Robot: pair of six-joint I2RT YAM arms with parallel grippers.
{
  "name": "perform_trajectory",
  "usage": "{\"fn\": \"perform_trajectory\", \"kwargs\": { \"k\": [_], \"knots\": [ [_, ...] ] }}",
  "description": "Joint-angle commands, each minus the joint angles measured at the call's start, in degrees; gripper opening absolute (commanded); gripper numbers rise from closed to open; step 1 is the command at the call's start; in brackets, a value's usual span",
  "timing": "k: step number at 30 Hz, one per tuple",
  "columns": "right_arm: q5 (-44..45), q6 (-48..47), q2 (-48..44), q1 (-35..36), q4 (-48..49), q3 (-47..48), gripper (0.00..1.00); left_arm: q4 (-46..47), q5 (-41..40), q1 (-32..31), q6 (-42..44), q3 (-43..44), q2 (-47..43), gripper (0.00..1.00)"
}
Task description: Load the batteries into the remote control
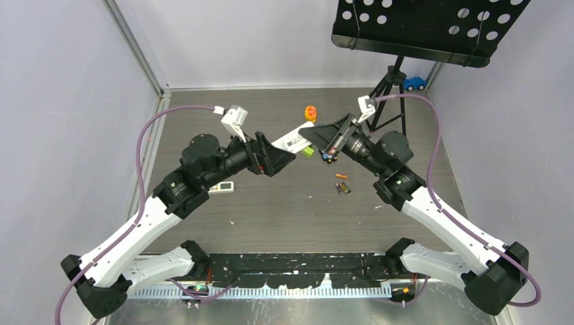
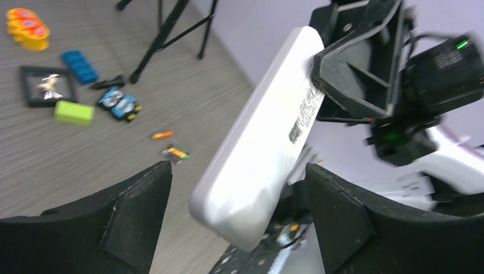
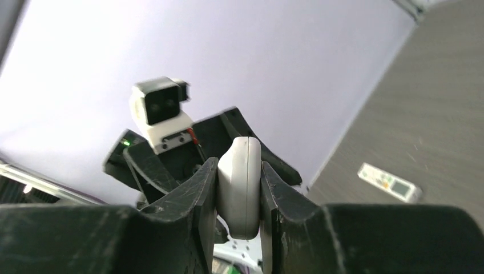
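The remote control [image 1: 292, 140] hangs in the air above the middle of the table, its plain white back with a printed label [image 2: 268, 137] turned to the left wrist camera. My right gripper [image 3: 240, 171] is shut on its far end, both fingers pressed flat on its sides [image 1: 318, 135]. My left gripper [image 2: 237, 171] stands open around the near end, with a gap on each side [image 1: 290, 152]. The batteries lie on the table below: an orange one [image 1: 342, 176] [image 2: 162, 135] and dark ones [image 1: 343, 188] [image 2: 175, 153].
A slim second remote [image 1: 221, 187] lies beside the left arm. A green block [image 1: 308, 152], an orange toy [image 1: 311, 112], a blue brick [image 2: 80, 65] and a small framed picture [image 2: 47, 85] sit at the back. A tripod [image 1: 389, 88] carries a black perforated panel [image 1: 426, 27].
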Motion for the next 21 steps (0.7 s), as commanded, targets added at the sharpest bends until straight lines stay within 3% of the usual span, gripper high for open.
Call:
{"fn": "perform_trajectory", "kwargs": {
  "k": [1,10,21],
  "knots": [
    [6.61,2.58,-3.28,0.16,13.77,-1.69,0.12,15.71,3.8,-0.11,-12.13,-1.11,-2.39,0.88],
    [7.89,5.99,-3.06,0.2,21.86,-4.14,0.12,23.89,6.31,0.11,-15.92,-2.49,-2.1,0.83],
    [7.89,7.05,-3.64,0.2,24.46,-6.38,0.12,25.62,2.69,1.53,-17.24,-4.64,-2.85,0.63]
  ]
}}
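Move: The remote control is already held by the right fingers near one end. Its middle lies about 3 cm to the right hand's left, 1 cm back and 1 cm below. From the open left hand the remote's middle is some 3 cm ahead, 5 cm right and 2 cm higher. On the table, roughly 35 cm below the left hand, the green block lies about 18 cm ahead and 7 cm right, and the loose batteries about 7 cm ahead and 19 cm right. Upward go both hands, the left by some 7 cm, levelling off as its fingers tip up about 20 degrees around the remote's free end and begin to close without shutting. The right keeps its grip and lifts the remote about 5 cm, drifting a little right and tipping its fingers up as well, then almost holds still. ##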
